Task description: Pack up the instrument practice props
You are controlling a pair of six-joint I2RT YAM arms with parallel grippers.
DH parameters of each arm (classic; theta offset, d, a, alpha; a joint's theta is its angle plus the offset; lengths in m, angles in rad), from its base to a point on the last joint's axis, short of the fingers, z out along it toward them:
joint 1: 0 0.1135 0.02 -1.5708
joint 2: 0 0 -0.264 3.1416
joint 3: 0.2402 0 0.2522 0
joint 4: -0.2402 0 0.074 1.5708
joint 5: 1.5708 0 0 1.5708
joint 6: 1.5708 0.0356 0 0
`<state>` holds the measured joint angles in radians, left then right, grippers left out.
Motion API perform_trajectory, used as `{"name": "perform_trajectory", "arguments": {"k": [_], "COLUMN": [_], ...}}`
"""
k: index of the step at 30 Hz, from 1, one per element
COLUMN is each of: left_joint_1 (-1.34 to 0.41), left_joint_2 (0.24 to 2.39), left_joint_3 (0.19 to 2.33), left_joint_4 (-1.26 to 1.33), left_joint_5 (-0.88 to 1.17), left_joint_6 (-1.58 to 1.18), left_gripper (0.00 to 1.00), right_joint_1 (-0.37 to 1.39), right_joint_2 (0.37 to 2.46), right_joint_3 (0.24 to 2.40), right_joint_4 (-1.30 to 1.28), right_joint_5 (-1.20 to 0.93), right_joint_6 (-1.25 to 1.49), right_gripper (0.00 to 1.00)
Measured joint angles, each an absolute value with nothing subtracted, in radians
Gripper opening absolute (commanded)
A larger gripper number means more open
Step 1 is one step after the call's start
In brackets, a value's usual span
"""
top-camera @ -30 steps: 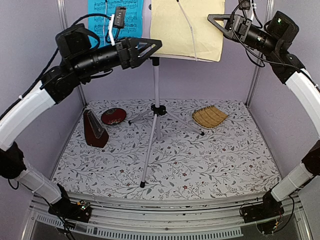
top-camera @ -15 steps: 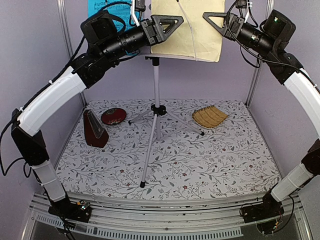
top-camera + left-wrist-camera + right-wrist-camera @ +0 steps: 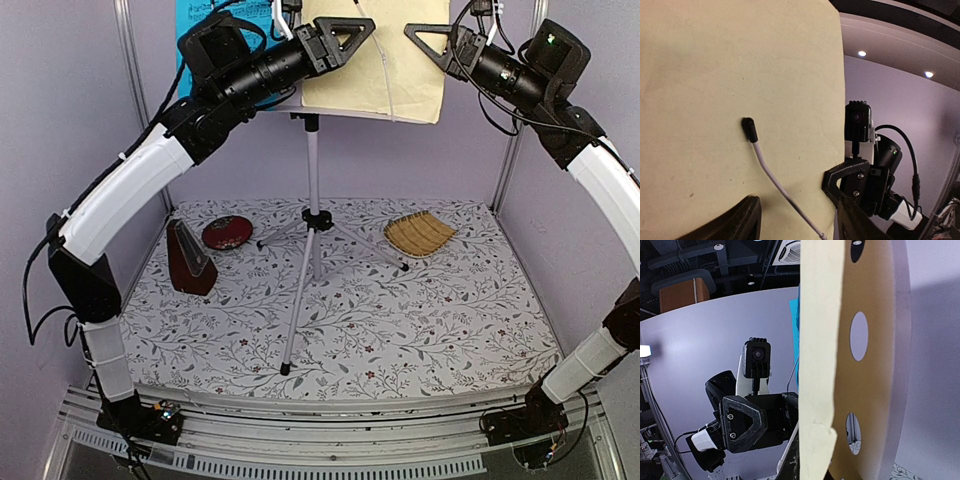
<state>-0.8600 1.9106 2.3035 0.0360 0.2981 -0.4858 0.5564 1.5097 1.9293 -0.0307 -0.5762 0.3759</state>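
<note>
The silver tripod music stand [image 3: 312,170] stands at the middle back. Its perforated desk [image 3: 875,365] carries the pale-yellow sheet [image 3: 385,70] under a white wire holder with a black tip [image 3: 750,129]. The blue sheet [image 3: 192,22] is mostly hidden behind my left arm. My left gripper [image 3: 342,38] is open, close to the yellow sheet's face [image 3: 730,75], its fingers [image 3: 735,222] either side of the wire. My right gripper [image 3: 432,38] is shut at the sheet's right edge [image 3: 820,365]; only one finger [image 3: 792,467] shows. The red-brown metronome [image 3: 188,258] stands back left.
A dark red round dish [image 3: 227,232] lies beside the metronome. A woven straw mat [image 3: 420,233] lies at the back right. The tripod's legs [image 3: 296,310] spread over the floral table cover. Frame posts and purple walls close in the back and both sides.
My left arm has risen and swung right, bringing its gripper from the yellow sheet's lower left edge to further over its face. My right gripper has edged left to the sheet's right edge.
</note>
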Motion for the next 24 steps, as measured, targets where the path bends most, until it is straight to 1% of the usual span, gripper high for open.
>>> {"name": "perform_trajectory", "arguments": {"k": [5,8,12,16,21,24], "left_joint_1": [-0.861,-0.861,-0.862,-0.865,-0.87,-0.876], "left_joint_2": [1.921,1.932,1.963,1.989,1.992,1.992], "left_joint_3": [2.313,2.321,2.35,2.361,2.365,2.369], "left_joint_4": [0.039,0.044,0.055,0.077,0.101,0.114], "left_joint_5": [0.303,0.308,0.321,0.334,0.342,0.35], "left_joint_6": [-0.489,-0.493,-0.5,-0.5,-0.503,-0.501], "left_gripper": [0.41,0.38,0.32,0.19,0.01,0.0], "right_joint_1": [0.557,0.558,0.561,0.563,0.563,0.565], "right_joint_2": [1.51,1.51,1.51,1.511,1.511,1.511], "right_joint_3": [1.929,1.929,1.929,1.929,1.929,1.924], "right_joint_4": [-0.03,-0.03,-0.03,-0.028,-0.028,-0.022], "right_joint_5": [-0.573,-0.57,-0.568,-0.565,-0.558,-0.554], "right_joint_6": [0.376,0.375,0.373,0.373,0.373,0.372], "right_gripper": [0.02,0.01,0.01,0.01,0.01,0.01]}}
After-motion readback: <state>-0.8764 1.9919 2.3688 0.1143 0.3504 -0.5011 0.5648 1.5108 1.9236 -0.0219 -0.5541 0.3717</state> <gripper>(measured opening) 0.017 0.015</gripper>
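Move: The upper part of the page-holder rod, lying across the yellow sheet on the stand, is roughly 2 cm to the left hand's right, about 1 cm ahead and level with it. Around that hand, the yellow sheet's middle is some 3 cm ahead and 1 cm right; the blue sheet's is about 19 cm left and 4 cm ahead. From the right hand, the same part of the rod is about 5 cm left, at equal depth and height. Rightward by about 2 cm the left hand slides along the front of the yellow sheet, dipping a little, to bring its half-open fingers around the rod's upper part. They shut and pinch it below the black tip, and as they finish closing the hand draws back and up about 1 cm each. The right hand stays put, its shut fingers still holding the sheet's right side against the stand's panel. ##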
